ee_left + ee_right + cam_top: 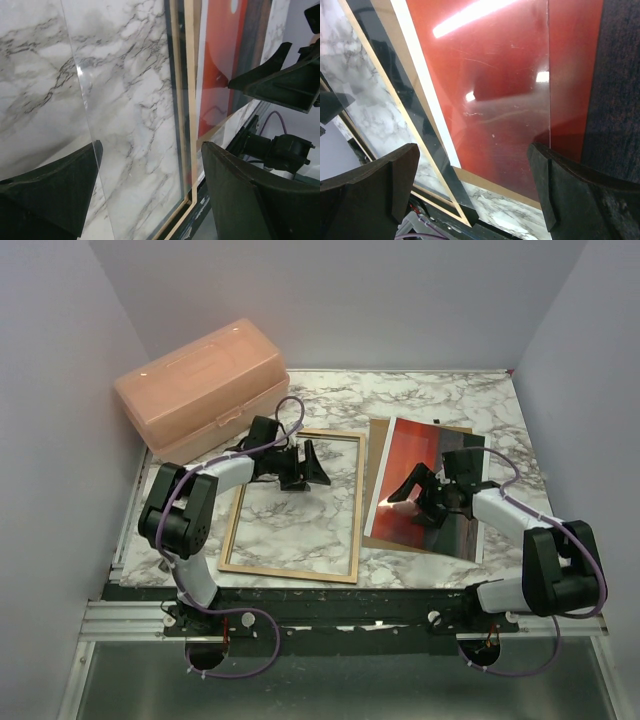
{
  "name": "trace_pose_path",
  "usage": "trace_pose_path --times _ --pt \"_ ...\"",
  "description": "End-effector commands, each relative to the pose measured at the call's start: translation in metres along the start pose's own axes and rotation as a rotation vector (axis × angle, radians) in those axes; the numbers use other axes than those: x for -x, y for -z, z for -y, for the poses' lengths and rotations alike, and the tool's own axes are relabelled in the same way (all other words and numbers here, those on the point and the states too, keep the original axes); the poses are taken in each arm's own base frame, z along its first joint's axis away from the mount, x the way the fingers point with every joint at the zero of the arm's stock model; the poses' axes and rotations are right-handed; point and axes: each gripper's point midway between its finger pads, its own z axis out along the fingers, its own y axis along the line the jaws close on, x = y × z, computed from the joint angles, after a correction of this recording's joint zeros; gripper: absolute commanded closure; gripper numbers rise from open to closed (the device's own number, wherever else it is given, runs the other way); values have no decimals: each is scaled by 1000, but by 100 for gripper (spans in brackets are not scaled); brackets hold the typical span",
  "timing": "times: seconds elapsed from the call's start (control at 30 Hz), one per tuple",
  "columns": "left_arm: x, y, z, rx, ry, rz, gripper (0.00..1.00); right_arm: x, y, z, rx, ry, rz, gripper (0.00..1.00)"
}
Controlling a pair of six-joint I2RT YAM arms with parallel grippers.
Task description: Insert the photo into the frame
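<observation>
The frame lies flat on the marble table, left of centre, tan wood side up. In the left wrist view its right rail runs top to bottom. My left gripper hovers open over the frame's far end, and nothing sits between its fingers. The photo, red-orange with a white border, lies face up to the right of the frame. Over it my right gripper is open and empty. In the right wrist view the glossy red photo fills the space between the fingers.
A brown backing board lies under the photo, showing as a strip. A clear pane's edge crosses the marble inside the frame, and a similar straight edge crosses the photo. A pink plastic box stands at the back left.
</observation>
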Motion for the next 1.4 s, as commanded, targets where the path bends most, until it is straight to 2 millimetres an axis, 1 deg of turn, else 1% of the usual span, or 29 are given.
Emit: trace_pose_path --times 0.0,0.07,0.1,0.23,0.37,0.43,0.5,0.53,0.63,0.7,0.73,0.77,0.87,1.0,1.07,1.17,1.27,1.37 --pt "16 -4 26 -155 -53 -4 20 -15 -8 13 -10 -1 -63 0" --pt "15 -5 27 -175 -43 -19 23 -15 -9 13 -9 -1 -64 0" --pt "19 -6 30 -190 -58 -8 24 -16 -9 14 -9 -2 -67 0" --pt "17 -5 37 -240 -59 -9 35 -16 -9 12 3 0 -67 0" --pt "15 -6 38 -257 -46 -14 53 -15 -7 6 24 5 -71 0" --pt "14 -6 37 -252 -39 -14 63 -14 -5 1 43 11 -69 0" --pt "13 -5 35 -238 -33 -12 76 -12 -1 -5 58 22 -61 0" --pt "13 -5 34 -226 -28 -8 80 -11 2 -7 66 30 -55 0" --pt "13 3 36 -191 -32 11 92 -5 13 -18 93 59 -27 0" --pt "13 12 40 -168 -38 30 100 -2 22 -26 116 81 -5 0" --pt "16 19 46 -166 -52 53 100 0 27 -32 132 95 6 0" --pt "12 24 47 -145 -34 51 100 2 32 -37 152 115 18 0" --pt "11 48 66 -142 -37 101 100 9 50 -54 202 151 67 0" --pt "4 81 85 -109 -28 151 100 11 71 -73 273 186 109 0" --pt "-1 100 95 -104 -28 188 100 8 79 -76 294 195 119 0" --pt "-8 134 110 -119 -31 267 100 5 88 -79 321 203 133 0" --pt "-19 167 125 -132 -37 331 100 0 97 -86 366 226 137 0" --pt "-30 193 135 -136 -49 384 100 -5 106 -96 435 245 138 0"
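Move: The clear sheet's left edge passes almost under the left hand, about 3 cm below, 1 cm ahead and 1 cm to its right. Beneath it the wooden frame is centred some 7 cm back and 4 cm left of this hand, the photo about 26 cm right and 4 cm back. From the right hand, that left edge lies roughly 20 cm left and 7 cm ahead; the photo's middle is 4 cm right, 2 cm ahead. The clear sheet's left edge gets pinched: the left hand eases about 2 cm right and up, rolling some 10 degrees, shuts fully on it, then lifts it about 17 cm while drawing back and left, fingertips swinging up. The right hand almost waits, then rises some 12 cm off the photo, wide open, its tips tilting forward. ##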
